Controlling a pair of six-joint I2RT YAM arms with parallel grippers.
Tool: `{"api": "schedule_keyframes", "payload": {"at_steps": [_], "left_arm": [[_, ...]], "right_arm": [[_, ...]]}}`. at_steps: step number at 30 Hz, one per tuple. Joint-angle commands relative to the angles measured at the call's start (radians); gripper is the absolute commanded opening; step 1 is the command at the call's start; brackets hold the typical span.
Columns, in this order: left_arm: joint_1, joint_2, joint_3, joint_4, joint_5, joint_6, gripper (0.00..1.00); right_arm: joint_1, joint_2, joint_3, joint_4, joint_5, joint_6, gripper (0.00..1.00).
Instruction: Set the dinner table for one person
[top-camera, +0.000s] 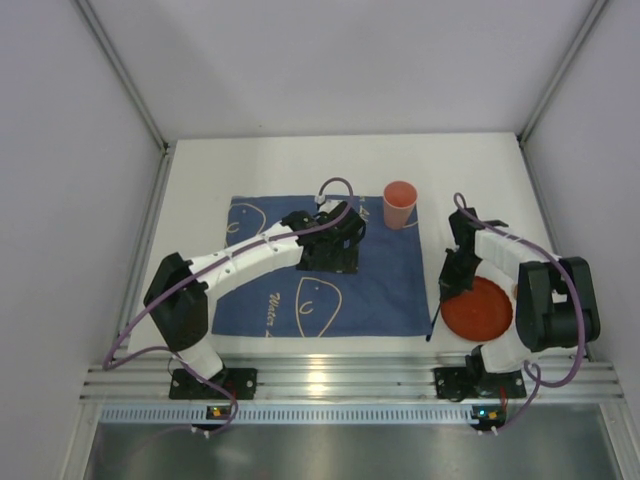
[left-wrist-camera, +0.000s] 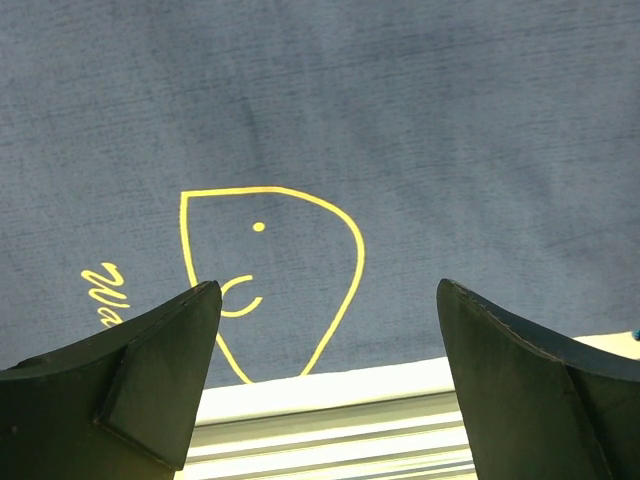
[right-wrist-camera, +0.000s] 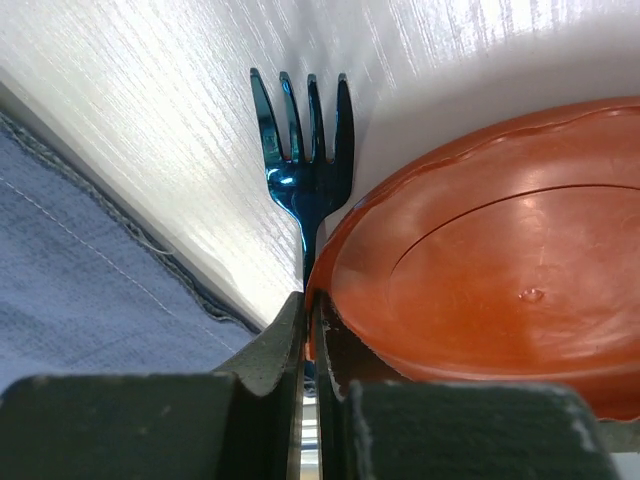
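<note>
An orange plate (top-camera: 478, 308) lies on the white dinner table (top-camera: 250, 170) at the right, beside a blue cloth (top-camera: 380, 290). My right gripper (top-camera: 452, 285) is shut on the handle of a fork at the plate's left rim. In the right wrist view the handle of the fork (right-wrist-camera: 500, 280) sits pinched between the closed gripper (right-wrist-camera: 312, 310). The dark blue fork (right-wrist-camera: 305, 140) lies on the table against the plate's edge. An orange cup (top-camera: 400, 204) stands upright at the cloth's far right corner. My left gripper (top-camera: 340, 240) is open and empty over the cloth (left-wrist-camera: 400, 120).
The slotted aluminium rail (top-camera: 340, 385) runs along the near edge, also showing in the left wrist view (left-wrist-camera: 330, 440). The cloth has pale yellow line drawings (left-wrist-camera: 270, 270). White walls close in the table on the left, the back and the right.
</note>
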Motion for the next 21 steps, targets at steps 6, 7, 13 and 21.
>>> {"api": "schedule_keyframes", "payload": {"at_steps": [6, 7, 13, 21], "left_arm": [[0.017, -0.029, -0.023, 0.027, 0.020, 0.029, 0.94], [0.017, -0.024, -0.020, 0.029, 0.028, 0.034, 0.94], [0.019, 0.017, 0.026, 0.030, 0.045, 0.052, 0.94], [0.074, -0.050, 0.113, -0.076, -0.105, 0.017, 0.97]], "right_arm": [[-0.010, -0.055, 0.114, -0.031, 0.038, -0.020, 0.00], [-0.010, -0.063, 0.136, -0.063, 0.069, -0.023, 0.00], [-0.009, -0.126, 0.304, -0.181, 0.091, -0.050, 0.00], [0.250, -0.046, 0.922, -0.428, 0.161, -0.008, 0.00]]}}
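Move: Ahead and to the left of the right hand, which already pinches the plate's left rim, lies the blue placemat, its middle about 29 cm left and 6 cm ahead, at roughly fingertip height. The cup stands some 17 cm ahead and 12 cm left; the fork's middle is about 3 cm back and 1 cm left, the spoon's 6 cm back and 18 cm right. The left hand hovers open with the placemat's middle about 13 cm straight below. Lifting the plate by its pinched left rim, the right arm starts slowly, then quickens, rising about 19 cm while reaching some 9 cm forward, up off the fork and table, and swings slightly left only at the very end. The wrist tips the fingers outward by about 25 degrees; they stay shut on the rim. ##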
